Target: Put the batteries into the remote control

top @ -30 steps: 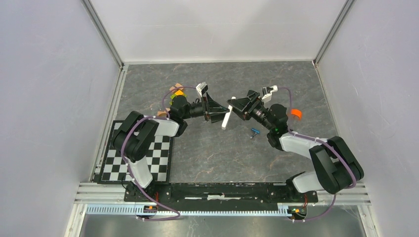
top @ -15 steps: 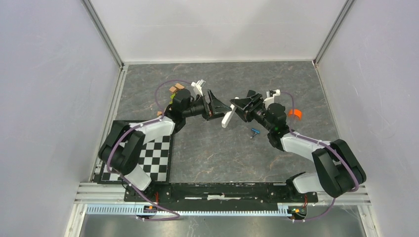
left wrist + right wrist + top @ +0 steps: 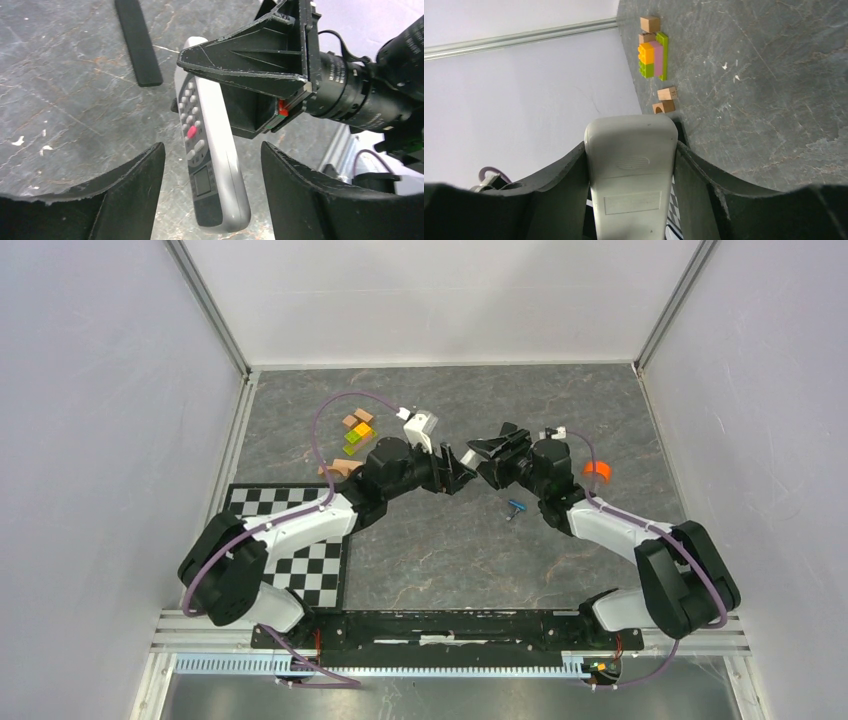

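The remote control (image 3: pixel 631 175) is a white handset, and my right gripper (image 3: pixel 630 145) is shut on it with the plain back facing the right wrist view. In the left wrist view its grey button face (image 3: pixel 220 165) hangs above the floor from the right gripper's black fingers (image 3: pixel 250 55). My left gripper (image 3: pixel 212 150) stands open around the remote's free end, with a gap on each side. From above, the left gripper (image 3: pixel 462 462) and right gripper (image 3: pixel 486 452) meet tip to tip and hide the remote. A blue-handled tool (image 3: pixel 516 507) lies on the floor just below the right gripper.
An orange round cap (image 3: pixel 597 470) sits right of the right wrist. A slim black bar (image 3: pixel 138 40) lies on the floor beyond the remote. Coloured and wooden blocks (image 3: pixel 357 432) lie at the back left. A checkerboard (image 3: pixel 310 560) lies under the left arm.
My left gripper has opened off the remote, and it has turned. The right gripper has kept the remote, which still lies slanted between the two grippers.
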You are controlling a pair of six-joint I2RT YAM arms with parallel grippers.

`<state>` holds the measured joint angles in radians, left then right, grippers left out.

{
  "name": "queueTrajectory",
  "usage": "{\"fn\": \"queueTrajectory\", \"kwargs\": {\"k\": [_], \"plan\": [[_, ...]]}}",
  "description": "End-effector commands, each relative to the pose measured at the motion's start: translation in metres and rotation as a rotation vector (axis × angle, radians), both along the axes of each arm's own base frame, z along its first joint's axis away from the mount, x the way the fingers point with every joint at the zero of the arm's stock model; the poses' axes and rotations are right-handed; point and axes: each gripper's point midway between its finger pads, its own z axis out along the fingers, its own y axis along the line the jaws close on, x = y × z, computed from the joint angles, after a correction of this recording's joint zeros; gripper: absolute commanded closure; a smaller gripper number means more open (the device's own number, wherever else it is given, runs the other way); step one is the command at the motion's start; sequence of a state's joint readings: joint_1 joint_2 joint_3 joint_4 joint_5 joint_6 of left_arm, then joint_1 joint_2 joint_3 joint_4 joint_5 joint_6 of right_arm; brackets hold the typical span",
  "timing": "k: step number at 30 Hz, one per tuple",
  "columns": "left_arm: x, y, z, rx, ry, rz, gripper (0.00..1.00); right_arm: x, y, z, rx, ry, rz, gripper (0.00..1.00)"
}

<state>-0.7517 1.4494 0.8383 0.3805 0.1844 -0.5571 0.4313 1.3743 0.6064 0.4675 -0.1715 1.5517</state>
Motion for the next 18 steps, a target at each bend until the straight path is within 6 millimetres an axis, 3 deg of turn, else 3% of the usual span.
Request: {"fn": "queueTrajectory", "kwargs": {"k": [1,9,11,15,18], "plan": [[0.012,0.011,-0.011,0.107,-0.073,0.080,0.32,0.008,0.004,0.011,0.032,0.011,-0.011,0.55],[0.010,0.001,-0.018,0.114,-0.028,0.035,0.81,0.001,0.003,0.009,0.014,-0.015,0.011,0.50],[0.007,-0.002,-0.019,0.114,-0.015,0.011,0.94,0.000,0.002,0.010,-0.005,-0.033,0.015,0.42],[0.001,-0.003,-0.015,0.125,0.008,-0.050,0.98,-0.005,-0.007,0.005,-0.073,-0.075,0.031,0.14],[-0.005,0.002,-0.012,0.116,0.039,-0.121,0.98,-0.008,-0.015,0.012,-0.153,-0.227,0.075,0.03]]}}
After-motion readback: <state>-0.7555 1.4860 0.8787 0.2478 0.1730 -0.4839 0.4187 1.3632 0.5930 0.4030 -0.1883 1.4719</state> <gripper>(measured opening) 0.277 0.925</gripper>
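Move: Between the open left fingers is the silver remote control, still pinched near its far end by the right hand; its middle lies about 2 cm ahead of the left hand point, 2 cm to its right and level with it. From the right hand that middle is some 2 cm back and 1 cm left. On the table some 18 cm below the left hand, the black remote lies about 5 cm ahead and 6 cm right, the blue battery roughly 5 cm back and 9 cm right. Sinking together by about 3 cm, the two hands pass the silver remote over: the left fingers shut on both sides of its near end while the hand rolls a little, its left side rising. Once they have hold, the right fingers spread to let go, and the right hand starts back up by about half a centimetre, easing slightly back. ##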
